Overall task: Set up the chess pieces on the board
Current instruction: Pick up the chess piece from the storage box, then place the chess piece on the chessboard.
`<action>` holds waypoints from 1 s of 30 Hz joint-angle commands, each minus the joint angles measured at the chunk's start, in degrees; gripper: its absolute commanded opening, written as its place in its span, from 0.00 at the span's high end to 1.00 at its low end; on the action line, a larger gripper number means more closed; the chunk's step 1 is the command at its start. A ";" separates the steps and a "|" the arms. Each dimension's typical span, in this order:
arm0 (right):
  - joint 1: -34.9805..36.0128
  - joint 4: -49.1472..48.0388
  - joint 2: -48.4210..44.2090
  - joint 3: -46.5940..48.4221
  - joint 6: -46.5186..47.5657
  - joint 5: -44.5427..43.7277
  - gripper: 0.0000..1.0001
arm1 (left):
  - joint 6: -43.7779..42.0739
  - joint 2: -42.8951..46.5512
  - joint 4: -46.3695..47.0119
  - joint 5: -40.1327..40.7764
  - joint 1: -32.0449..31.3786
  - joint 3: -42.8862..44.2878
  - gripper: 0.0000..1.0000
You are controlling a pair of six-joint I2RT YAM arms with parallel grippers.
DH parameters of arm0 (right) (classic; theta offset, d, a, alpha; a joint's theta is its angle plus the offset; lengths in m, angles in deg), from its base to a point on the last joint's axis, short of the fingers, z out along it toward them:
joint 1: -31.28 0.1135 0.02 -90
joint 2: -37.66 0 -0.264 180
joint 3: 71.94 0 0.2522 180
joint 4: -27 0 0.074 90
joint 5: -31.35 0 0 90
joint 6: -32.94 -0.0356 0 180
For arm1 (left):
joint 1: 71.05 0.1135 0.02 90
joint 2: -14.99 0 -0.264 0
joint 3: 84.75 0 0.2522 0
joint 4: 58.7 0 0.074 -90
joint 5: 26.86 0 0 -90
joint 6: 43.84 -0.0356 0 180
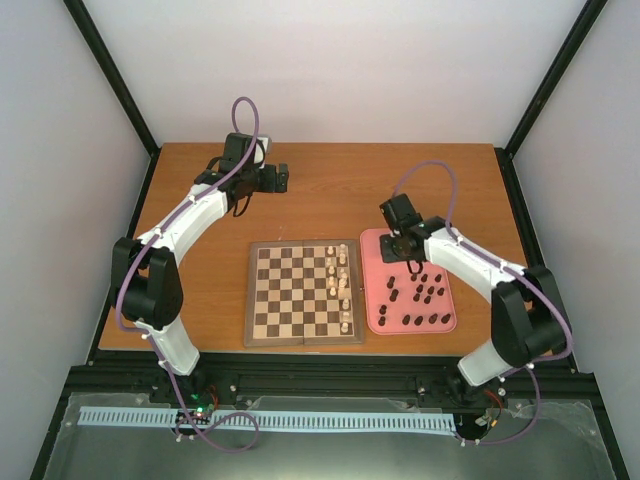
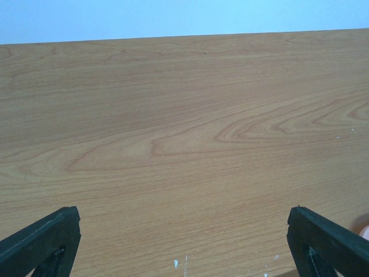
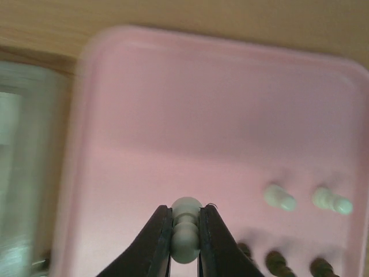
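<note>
My right gripper (image 3: 185, 216) is shut on a cream chess piece (image 3: 185, 234), a small pawn-like one, held above the pink tray (image 3: 202, 104). In the top view this gripper (image 1: 392, 250) hangs over the tray's far left corner. Two more cream pieces (image 3: 279, 197) lie on the tray, with dark pieces (image 3: 277, 262) along the bottom edge. The board (image 1: 250, 300) lies left of the tray, with several cream pieces (image 1: 343, 285) standing in its two right-hand columns. My left gripper (image 2: 184, 231) is open over bare table wood, far back left (image 1: 283, 178).
The pink tray (image 1: 450, 325) touches the board's right side and carries several dark pieces (image 1: 425, 290). Black frame posts and white walls close in the wooden table (image 1: 330, 190). Small white specks mark the wood under the left gripper.
</note>
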 commanded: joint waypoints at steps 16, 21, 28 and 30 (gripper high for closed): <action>31.69 8.96 -3.02 10.61 -4.30 1.97 0.92 | 0.53 0.31 -0.41 0.19 0.44 2.35 0.00; 35.34 7.81 -0.32 10.81 -5.36 3.10 0.91 | 0.54 0.27 -0.31 0.04 0.42 2.30 0.00; 37.50 6.41 1.38 9.05 -6.92 4.51 0.92 | 0.62 0.18 -0.12 0.08 0.36 2.39 0.00; 37.64 5.93 1.70 8.36 -7.13 5.03 0.91 | 0.62 0.11 -0.20 -0.04 0.43 2.39 0.00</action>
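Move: The right hand already holds a white pawn just above the storage box. The free square next in the white pawn row lies some 17 cm to its left, 12 cm back and 6 cm below, with the last placed pawn 3 cm farther out than that square and a back-rank piece 3 cm to the right of it. Two white pawns stand in the box about 6 and 9 cm to the hand's right, 1 cm ahead. From the left hand, the square is roughly 31 cm back and 14 cm right. The right hand keeps its pinch on the pawn and sweeps it out of the box to the left and back over the chessboard, about 20 cm left and 14 cm back, climbing some 8 cm at first and then sinking about 4 cm while easing off towards the near part of the pawn row. On the way the wrist turns counter-clockwise by roughly 30 degrees, and the fingers stay closed on the pawn. ##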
